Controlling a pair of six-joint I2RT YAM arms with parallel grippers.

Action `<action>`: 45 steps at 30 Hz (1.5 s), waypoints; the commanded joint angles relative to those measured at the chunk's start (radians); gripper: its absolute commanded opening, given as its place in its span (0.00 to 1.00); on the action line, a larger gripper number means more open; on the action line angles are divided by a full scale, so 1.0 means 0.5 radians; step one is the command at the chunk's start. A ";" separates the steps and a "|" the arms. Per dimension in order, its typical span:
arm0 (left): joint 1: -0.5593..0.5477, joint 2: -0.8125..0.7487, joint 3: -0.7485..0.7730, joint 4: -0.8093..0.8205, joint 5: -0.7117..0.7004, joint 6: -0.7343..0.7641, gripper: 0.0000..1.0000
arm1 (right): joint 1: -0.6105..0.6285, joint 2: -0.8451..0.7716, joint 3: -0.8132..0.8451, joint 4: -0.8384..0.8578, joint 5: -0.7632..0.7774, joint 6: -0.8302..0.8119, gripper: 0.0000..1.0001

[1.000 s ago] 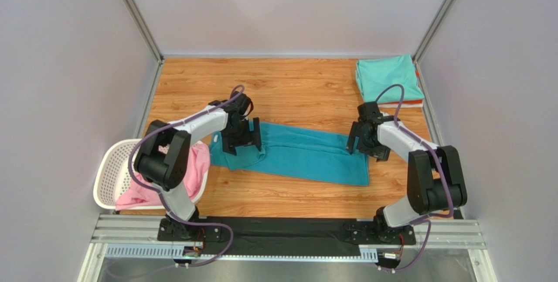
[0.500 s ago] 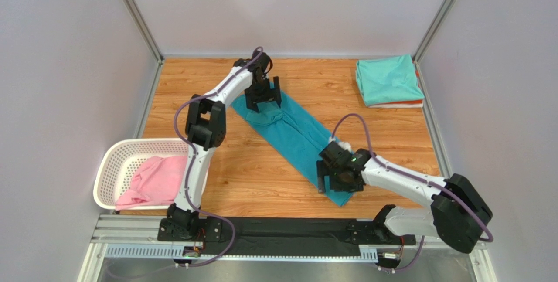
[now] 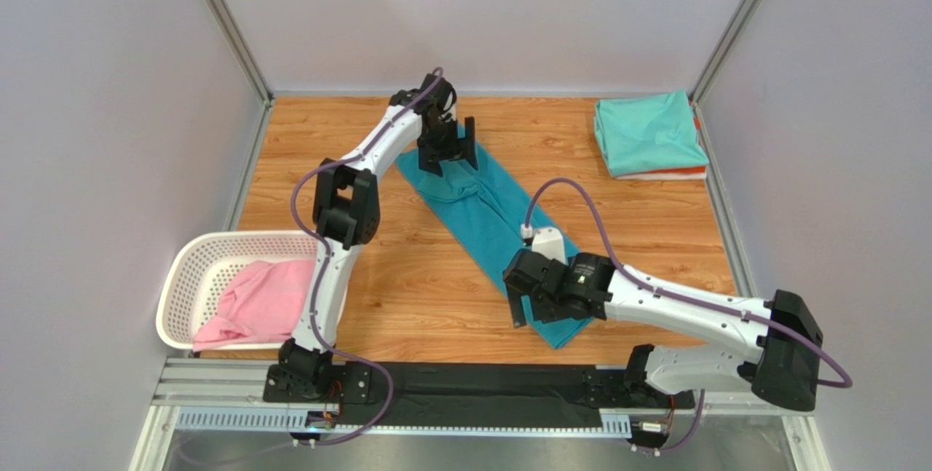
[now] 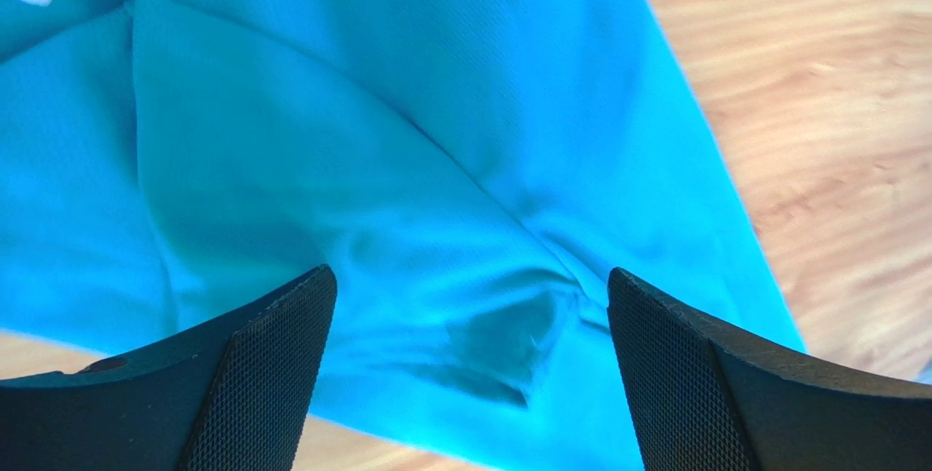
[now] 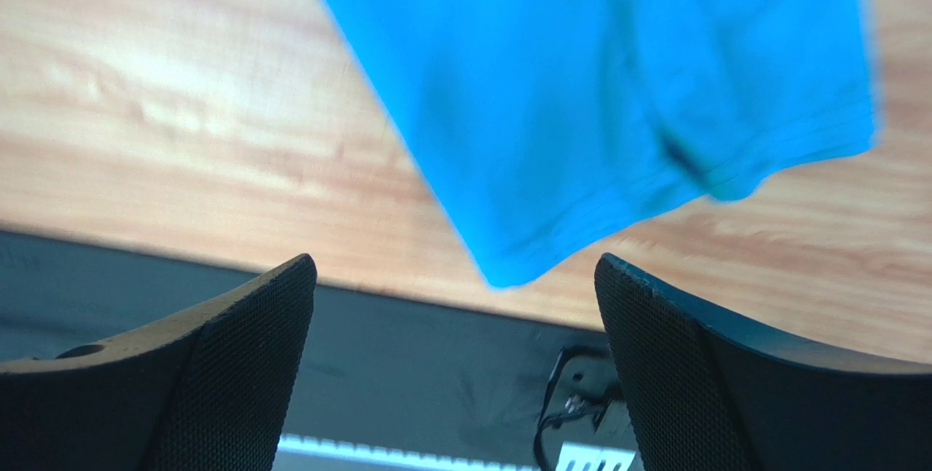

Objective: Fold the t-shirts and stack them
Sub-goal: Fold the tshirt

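A deep teal t-shirt, folded into a long strip, lies diagonally on the wooden table. My left gripper hovers open over its far end; in the left wrist view teal cloth fills the frame between the spread fingers. My right gripper stands open at the near end, where the right wrist view shows the hem just beyond the fingers. A folded mint green t-shirt sits on an orange one at the back right. A pink t-shirt lies crumpled in the basket.
A white lattice basket stands at the near left edge of the table. The black base rail runs along the near edge, near my right gripper. Grey walls close in the table on three sides.
The teal strip has swung from lying across the table to a diagonal. My left arm reached to the far end, and my right arm came to the near end.
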 commanded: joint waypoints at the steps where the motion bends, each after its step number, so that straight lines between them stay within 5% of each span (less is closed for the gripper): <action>1: 0.000 -0.365 -0.067 0.044 0.066 0.050 1.00 | -0.236 -0.036 0.129 0.061 0.347 -0.194 1.00; 7: -0.009 -0.859 -0.598 0.102 -0.155 -0.005 1.00 | -0.850 0.086 0.151 0.512 -0.125 -0.560 1.00; 16: -0.181 -1.063 -1.445 0.571 0.020 -0.193 1.00 | -1.051 0.525 0.105 0.629 -0.445 -0.581 1.00; 32: -0.107 -0.326 -0.885 0.363 0.038 -0.174 1.00 | -0.986 0.458 -0.383 0.918 -0.708 -0.431 1.00; 45: -0.031 -0.065 -0.215 0.013 0.023 -0.067 1.00 | -0.168 0.519 -0.052 0.988 -0.739 -0.302 1.00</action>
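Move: The teal t-shirt, folded to a long strip, lies diagonally: its middle is about 15 cm back and 8 cm right of the left hand, some 3 cm below it. From the right hand, that middle is roughly 15 cm ahead and 8 cm left, about 8 cm below. The strip's far end is about 5 cm ahead and 3 cm left of the left hand; its near end about 4 cm back and 7 cm right of the right hand. Swing the t-shirt straight with both grippers wide open: reach the right one forward about 11 cm, lower it onto the near half, then sweep left some 10 cm while drawing back, turning counter-clockwise. Lift the left one back 12 cm, set it down at the strip's left side, and push forward about 9 cm, slightly right. ##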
